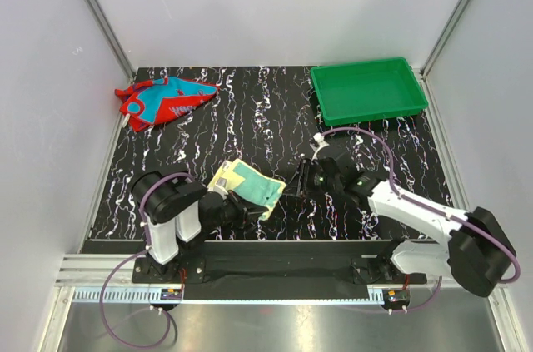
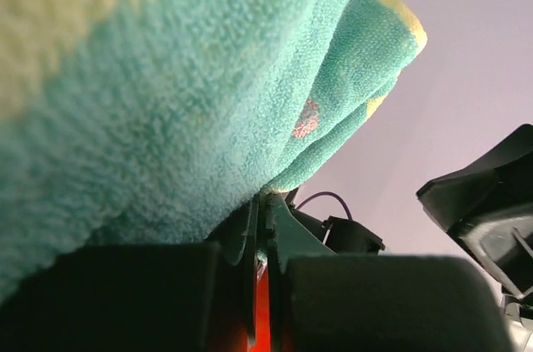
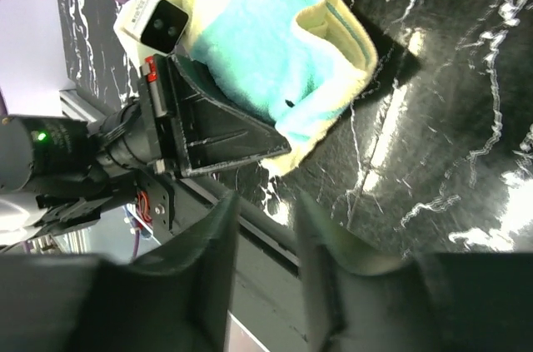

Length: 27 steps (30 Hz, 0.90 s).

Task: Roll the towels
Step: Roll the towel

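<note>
The pale yellow towel (image 1: 246,184) with its teal patch lies partly folded at the front middle of the table. My left gripper (image 1: 252,212) is shut on its near edge; in the left wrist view the teal cloth (image 2: 183,94) drapes over the jaws (image 2: 266,202), which pinch the hem. My right gripper (image 1: 296,182) hovers just right of this towel, open, with nothing between its fingers (image 3: 218,235). From the right wrist the folded towel (image 3: 275,27) and the left gripper (image 3: 218,137) are in view. The red towel (image 1: 163,100) lies crumpled at the back left.
A green plastic tray (image 1: 368,90) stands at the back right. White walls enclose the black marbled table (image 1: 275,119) on three sides. The arms' mounting rail (image 1: 275,265) runs along the near edge.
</note>
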### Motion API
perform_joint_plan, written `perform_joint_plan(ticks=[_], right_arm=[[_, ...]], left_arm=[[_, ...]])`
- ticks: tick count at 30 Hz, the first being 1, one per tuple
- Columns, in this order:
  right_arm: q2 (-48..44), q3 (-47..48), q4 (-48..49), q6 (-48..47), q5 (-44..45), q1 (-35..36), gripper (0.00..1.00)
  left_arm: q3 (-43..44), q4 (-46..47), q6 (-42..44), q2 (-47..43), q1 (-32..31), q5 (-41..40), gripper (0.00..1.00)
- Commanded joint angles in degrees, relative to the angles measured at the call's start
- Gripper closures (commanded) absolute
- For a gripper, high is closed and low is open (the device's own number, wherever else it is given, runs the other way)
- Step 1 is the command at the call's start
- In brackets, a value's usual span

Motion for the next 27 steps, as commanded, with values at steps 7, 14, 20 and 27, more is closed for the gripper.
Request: perform_joint_plan(ticks=[7, 14, 20, 27], right_arm=[[11.7, 0.7, 14.4, 1.4, -0.8, 2.7, 0.69], [20.6, 3.2, 21.5, 0.1, -1.1, 3.0, 0.73], [22.5, 4.2, 26.5, -0.9, -4.4, 3.1, 0.73], [22.2, 18.3, 3.0, -6.4, 1.9, 4.4, 0.77]], left_arm=[[-7.5, 16.8, -3.9, 3.0, 0.4, -2.8, 1.0], [-6.3, 16.8, -3.4, 3.8, 0.4, -1.7, 1.0], [-6.0, 16.7, -2.2, 4.9, 0.4, -0.5, 1.0], [-4.9, 16.8, -1.0, 7.1, 0.4, -0.2, 1.0]])
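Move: The partly rolled yellow-green towel has its middle about 12 cm to the right hand's left, a couple of cm farther out and some 10 cm lower. The closed left gripper's tips are at its near edge, about 8 cm left of the right hand, 3 cm nearer the base and 10 cm lower. From the left hand, the towel's middle lies roughly 6 cm ahead and 5 cm left, about level. The green bin stands well off, some 31 cm ahead and 23 cm right of the right hand. The shut left fingers stay against the towel's near edge, hardly moving. The right hand closes in on the towel's right part, going about 7 cm left and 3.5 cm forward; it dips about 7 cm, then climbs back some 4 cm, its fingers narrowing from half open to about a quarter. Whether they touch the cloth can't be made out. ##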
